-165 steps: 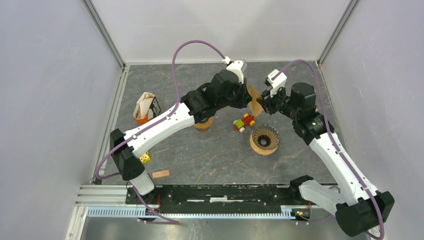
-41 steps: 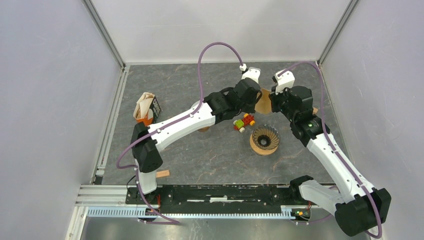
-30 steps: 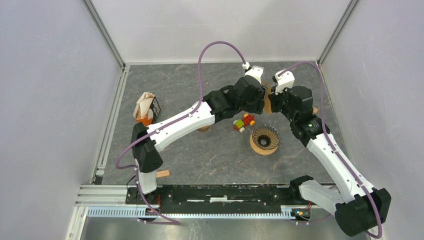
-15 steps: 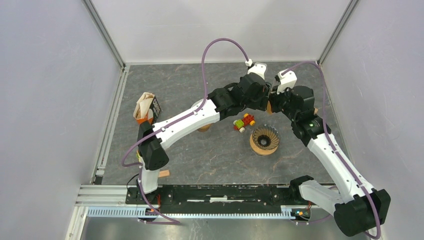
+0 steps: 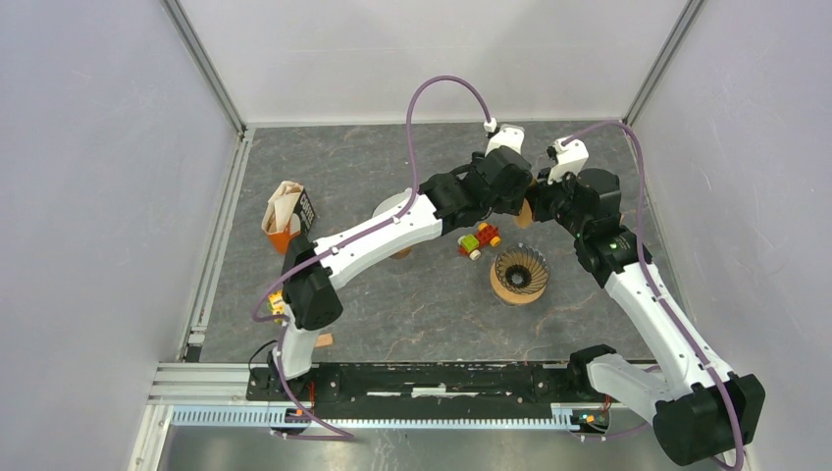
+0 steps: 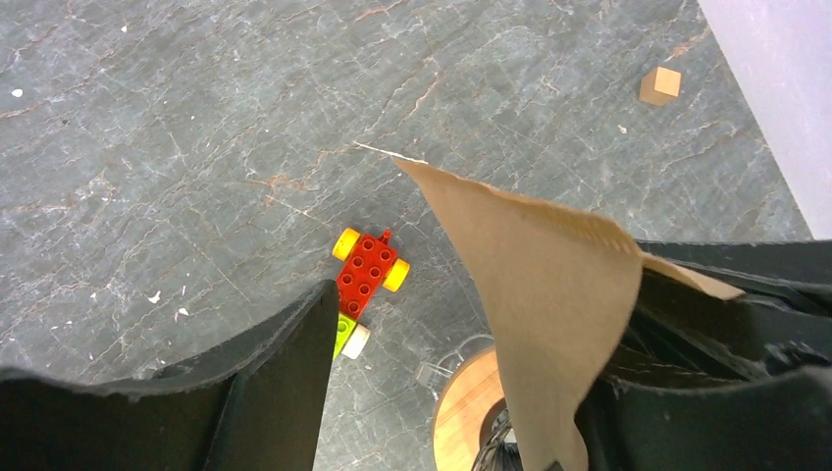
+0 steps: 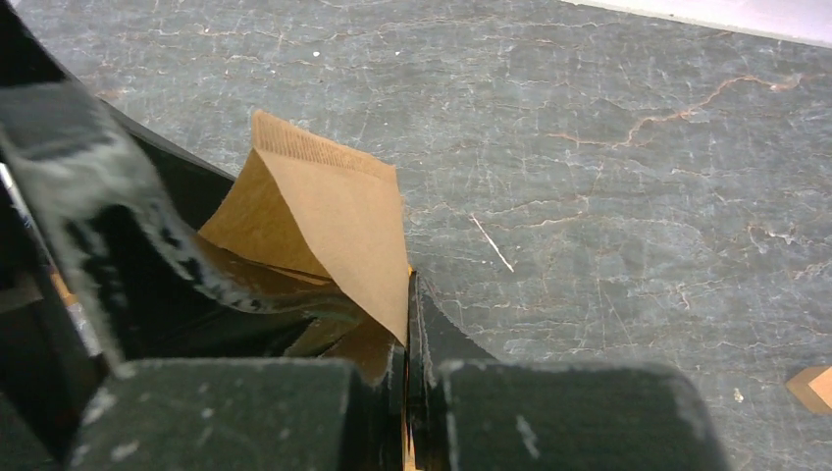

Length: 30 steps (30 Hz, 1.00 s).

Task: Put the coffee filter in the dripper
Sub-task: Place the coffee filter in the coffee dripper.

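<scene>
The brown paper coffee filter (image 7: 324,216) hangs in the air at the back right of the table, pinched at its edge by my right gripper (image 7: 407,392), which is shut on it. My left gripper (image 6: 461,392) is open. Its right finger (image 6: 726,392) is covered by the filter (image 6: 540,285) and its left finger (image 6: 285,383) stands clear of the paper. From above, only a sliver of the filter (image 5: 526,210) shows between the two grippers. The dripper (image 5: 520,274), a ribbed dark cone on a wooden ring, stands on the table just below them; its wooden ring (image 6: 471,407) shows in the left wrist view.
A red and green toy car (image 5: 479,238) lies left of the dripper. A small wooden cube (image 6: 659,85) sits near the right wall. An orange holder with paper filters (image 5: 285,216) stands at the left. A round object (image 5: 397,211) lies under the left arm, and small blocks (image 5: 319,340) near its base.
The left arm has reached further right and closed in on the right gripper. The filter, plainly visible between them before, is now mostly hidden from above. The right gripper shifted slightly right.
</scene>
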{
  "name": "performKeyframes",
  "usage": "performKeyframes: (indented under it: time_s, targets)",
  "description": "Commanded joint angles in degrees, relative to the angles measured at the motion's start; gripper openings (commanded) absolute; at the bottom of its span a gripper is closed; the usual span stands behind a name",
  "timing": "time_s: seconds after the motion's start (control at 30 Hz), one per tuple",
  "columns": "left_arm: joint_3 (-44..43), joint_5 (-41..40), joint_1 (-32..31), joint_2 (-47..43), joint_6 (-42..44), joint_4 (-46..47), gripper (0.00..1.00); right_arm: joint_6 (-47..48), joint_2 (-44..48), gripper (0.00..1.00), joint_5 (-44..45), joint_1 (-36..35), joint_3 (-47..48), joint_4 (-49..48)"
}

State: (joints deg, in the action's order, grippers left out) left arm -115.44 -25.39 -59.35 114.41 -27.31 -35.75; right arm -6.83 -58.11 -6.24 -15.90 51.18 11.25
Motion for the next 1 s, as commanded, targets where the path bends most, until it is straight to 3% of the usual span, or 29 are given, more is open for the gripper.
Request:
performKeyframes:
  time_s: [0.0, 0.2, 0.7, 0.97]
  targets:
    - [-3.9, -3.75, -0.59, 2.03, -1.56, -0.26, 0.68, -2.08, 0.26, 0.0, -1.39, 0.5, -0.09, -1.75]
    - [-5.97, -5.32, -0.67, 3.98, 0.11, -0.19, 0.66, -2.24, 0.61, 0.0, -1.44, 0.63, -0.63, -1.84]
    - [-4.15, -6.75, -0.8, 2.66, 2.5, 0.35, 0.33, -0.68, 0.88, 0.0, 1.25, 0.57, -1.41, -1.88]
    - [-2.14, -5.26, -0.8, 0.87, 4.0, 1.67, 0.31, 0.15, 1.56, 0.0, 1.82, 0.7, -2.17, -2.22]
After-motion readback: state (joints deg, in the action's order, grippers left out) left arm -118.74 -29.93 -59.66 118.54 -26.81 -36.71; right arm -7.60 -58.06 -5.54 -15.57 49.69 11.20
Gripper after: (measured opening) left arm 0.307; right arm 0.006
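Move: The coffee filter, held in the right fingers, has its middle about 1 cm ahead and 2 cm right of the left hand point, nearly level; from the right hand it lies some 1 cm ahead and 2 cm left. From the left hand, the dripper stands about 9 cm back, 2 cm right and 19 cm below; the toy car is roughly 6 cm left, 1 cm back and 23 cm below. Left hand eases down and forward about 2 cm, one finger inside the filter, closing roughly halfway; right keeps hold. ##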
